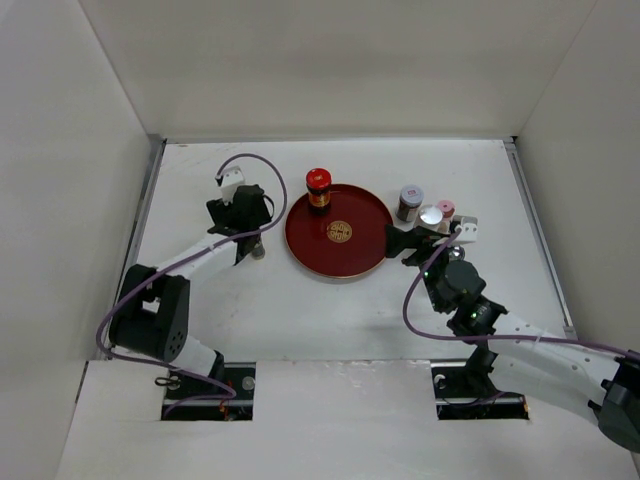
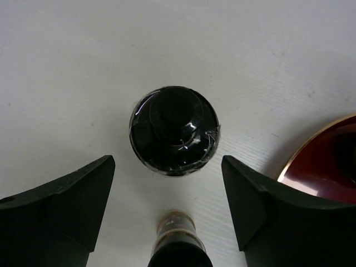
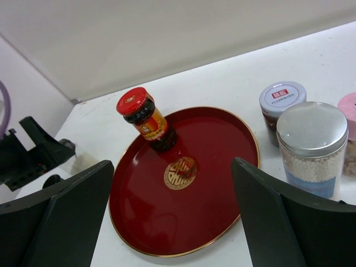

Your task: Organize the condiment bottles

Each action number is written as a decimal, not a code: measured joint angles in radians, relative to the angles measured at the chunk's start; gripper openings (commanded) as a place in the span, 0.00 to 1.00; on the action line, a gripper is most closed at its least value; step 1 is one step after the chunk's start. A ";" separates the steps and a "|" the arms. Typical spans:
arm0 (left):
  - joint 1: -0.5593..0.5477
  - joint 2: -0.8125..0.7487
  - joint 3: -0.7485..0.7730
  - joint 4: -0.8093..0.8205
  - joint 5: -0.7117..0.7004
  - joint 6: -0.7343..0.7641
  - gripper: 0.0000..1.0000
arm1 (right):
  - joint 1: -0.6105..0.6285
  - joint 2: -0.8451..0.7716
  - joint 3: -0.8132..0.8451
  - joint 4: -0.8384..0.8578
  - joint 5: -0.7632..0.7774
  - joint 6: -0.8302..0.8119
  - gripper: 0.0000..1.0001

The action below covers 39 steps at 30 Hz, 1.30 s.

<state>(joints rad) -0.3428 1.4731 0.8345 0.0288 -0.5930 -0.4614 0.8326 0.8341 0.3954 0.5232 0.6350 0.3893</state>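
Note:
A black-capped dark bottle [image 2: 174, 129] stands on the white table, seen from above just ahead of my open left gripper [image 2: 167, 167]. A second small bottle with a tan label [image 2: 178, 242] stands on the table close by. My left gripper [image 1: 248, 243] is left of the round red tray [image 1: 365, 258]. A red-lidded dark jar [image 3: 146, 119] stands on the tray's far-left part [image 1: 318, 187]. My right gripper [image 3: 172, 164] is open and empty at the tray's right rim [image 1: 400, 243]. A grey-lidded jar [image 3: 282, 103], a blue-banded jar [image 3: 311, 147] and a pink-lidded jar [image 3: 349, 119] stand right of the tray.
White walls close the table at the back and on both sides. The red tray [image 3: 183, 222] has a gold emblem [image 3: 180, 172] at its middle. The three right-hand jars [image 1: 430, 208] stand close behind my right wrist.

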 measured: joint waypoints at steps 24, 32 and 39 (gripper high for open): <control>0.021 0.108 0.087 0.070 -0.013 0.022 0.41 | 0.000 0.008 0.000 0.000 -0.015 0.000 0.94; -0.030 0.008 0.108 0.116 -0.035 0.108 0.41 | 0.000 0.008 0.000 0.000 -0.015 0.000 0.95; -0.157 -0.018 0.152 0.163 -0.012 0.130 0.41 | 0.000 0.008 0.000 0.000 -0.016 0.000 0.95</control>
<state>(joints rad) -0.4999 1.4548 0.9863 0.1917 -0.6052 -0.3309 0.8326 0.8421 0.3958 0.5236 0.6193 0.3893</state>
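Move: The black-capped condiment bottle stands about 3 cm ahead of the open left gripper, straight in line, its middle some 4 cm lower. The small glass bottle is roughly 6 cm back and 4 cm right of that gripper. The red-capped jar stands about 9 cm ahead and 20 cm right, on the red plate, whose centre is some 25 cm right and 2 cm ahead. From the right gripper the black-capped bottle lies about 39 cm left and 13 cm ahead, well below. Slide the left gripper about 3 cm forward around the black-capped bottle, dipping slightly on the way, and close the fingers on its dark upper part. Pause until gripped, then lift straight up and swing right, about 10 cm up and 8 cm to the plate's side, letting the fingers tip up some 15 degrees and turn a little clockwise. ##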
